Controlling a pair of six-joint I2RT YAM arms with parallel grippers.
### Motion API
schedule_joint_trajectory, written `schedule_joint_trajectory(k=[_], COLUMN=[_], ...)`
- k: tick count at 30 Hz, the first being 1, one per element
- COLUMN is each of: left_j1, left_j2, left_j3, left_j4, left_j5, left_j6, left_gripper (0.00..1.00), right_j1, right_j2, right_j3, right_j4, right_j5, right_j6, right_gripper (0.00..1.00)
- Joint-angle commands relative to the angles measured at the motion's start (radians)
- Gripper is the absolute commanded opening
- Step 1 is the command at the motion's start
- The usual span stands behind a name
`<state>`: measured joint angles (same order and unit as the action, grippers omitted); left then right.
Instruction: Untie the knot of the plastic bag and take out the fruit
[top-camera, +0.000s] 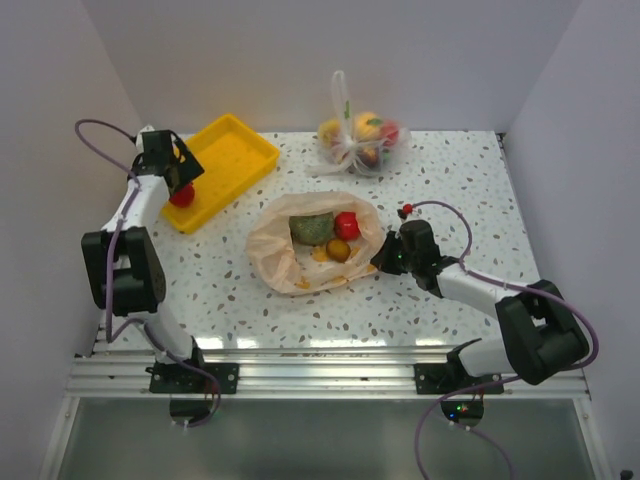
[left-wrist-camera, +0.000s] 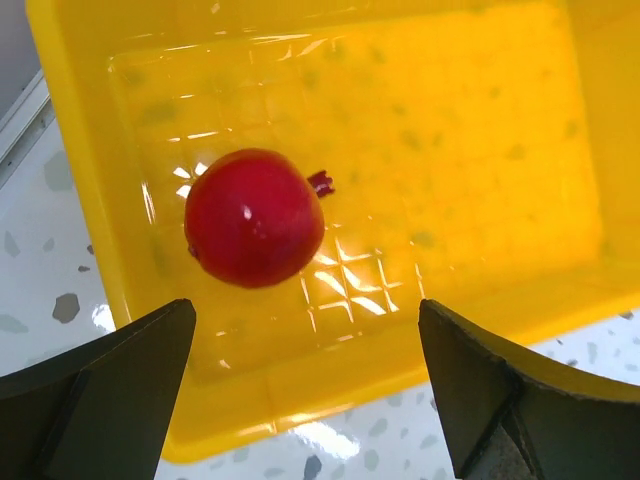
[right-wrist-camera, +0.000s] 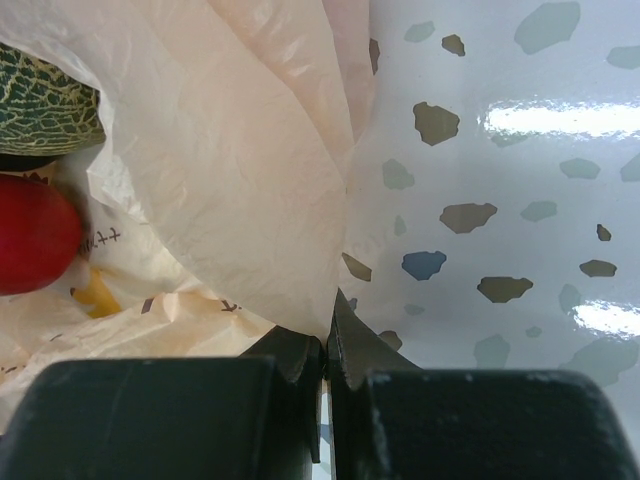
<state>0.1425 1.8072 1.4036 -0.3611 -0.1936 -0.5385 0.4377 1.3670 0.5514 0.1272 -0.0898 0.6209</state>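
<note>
The peach-orange plastic bag (top-camera: 300, 262) lies open in the middle of the table; no knot shows. Inside it are a green fruit (top-camera: 312, 229), a red fruit (top-camera: 347, 225) and a small brown fruit (top-camera: 338, 250). My right gripper (top-camera: 383, 259) is shut on the bag's right edge (right-wrist-camera: 290, 230); the green fruit (right-wrist-camera: 45, 110) and the red fruit (right-wrist-camera: 35, 235) show at that view's left. My left gripper (top-camera: 178, 180) is open over the yellow tray (top-camera: 222, 165), and a red fruit (left-wrist-camera: 255, 217) lies in the tray (left-wrist-camera: 480, 150) beyond its fingers (left-wrist-camera: 480, 390).
A clear bag of fruit (top-camera: 360, 138) with a white knot stands at the back of the table. The yellow tray sits at the back left. White walls close the sides and back. The table's front edge is a metal rail.
</note>
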Motion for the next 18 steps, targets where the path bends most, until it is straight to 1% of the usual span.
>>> schedule_joint_trajectory(k=[1,2,3,4,6,9,13,14,15,17,18], left_j1=[-0.056,-0.079,-0.133,-0.170,-0.231,-0.377,-0.501,-0.523,-0.572,-0.622,-0.679], left_j2=[-0.156,-0.181,-0.202,-0.251,-0.298,-0.399,-0.543,-0.561,-0.580,-0.620,-0.631], left_j3=[-0.044,-0.055,-0.066,-0.083,-0.098,-0.123,-0.181,-0.189,-0.195,-0.213,-0.221], left_j4=[0.036,0.036,0.036,0.031,0.011,-0.018,-0.019,-0.030,-0.035,-0.030,-0.021], left_j5=[0.031,0.029,0.029,0.019,0.020,0.005,-0.043,-0.050,-0.056,-0.040,-0.024], left_j6=[0.021,0.035,0.044,0.055,0.069,0.066,0.011,-0.020,-0.032,-0.081,-0.093], left_gripper=[1.00,1.00,1.00,1.00,1.00,1.00,1.00,1.00,1.00,1.00,1.00], right_j1=[-0.002,-0.001,-0.002,-0.002,-0.002,-0.002,-0.002,-0.002,-0.002,-0.002,-0.002], right_j2=[-0.006,-0.005,0.001,0.007,0.018,0.009,-0.009,-0.012,-0.017,-0.029,-0.032], right_j3=[0.027,0.025,0.024,0.021,0.018,0.004,0.001,-0.001,-0.001,-0.010,-0.016], right_j4=[0.011,0.011,0.014,0.017,0.023,0.028,0.015,0.011,0.009,0.006,0.003], right_j5=[0.010,0.009,0.002,-0.002,-0.016,-0.016,0.008,0.010,0.016,0.025,0.028], right_j6=[-0.001,0.005,0.010,0.022,0.036,0.060,0.063,0.065,0.071,0.073,0.077], right_gripper=[0.00,0.00,0.00,0.00,0.00,0.00,0.00,0.00,0.00,0.00,0.00])
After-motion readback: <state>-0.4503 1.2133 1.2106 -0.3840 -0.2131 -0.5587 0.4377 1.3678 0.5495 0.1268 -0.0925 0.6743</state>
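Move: The left gripper hangs wide open over the yellow crate, with the red fruit already dropped there some 8 cm below, about 3 cm ahead and 3 cm left. The melon in the open bag lies about 34 cm to its right, 7 cm back and 8 cm lower. The brown fruit is some 40 cm right and 13 cm back, the tomato about 43 cm right and 7 cm back. From the right gripper the melon is about 10 cm ahead, 16 cm left and level. Bring the left gripper up out of the crate and sweep it empty to the right towards the fruit in the bag, some 24 cm across while climbing about 16 cm, drawing back about 12 cm, mostly late on. Swing the wrist some 30 degrees clockwise, tip the fingertips up about 20 degrees, and leave the fingers wide open; keep the right gripper still, pinching the bag's edge. ##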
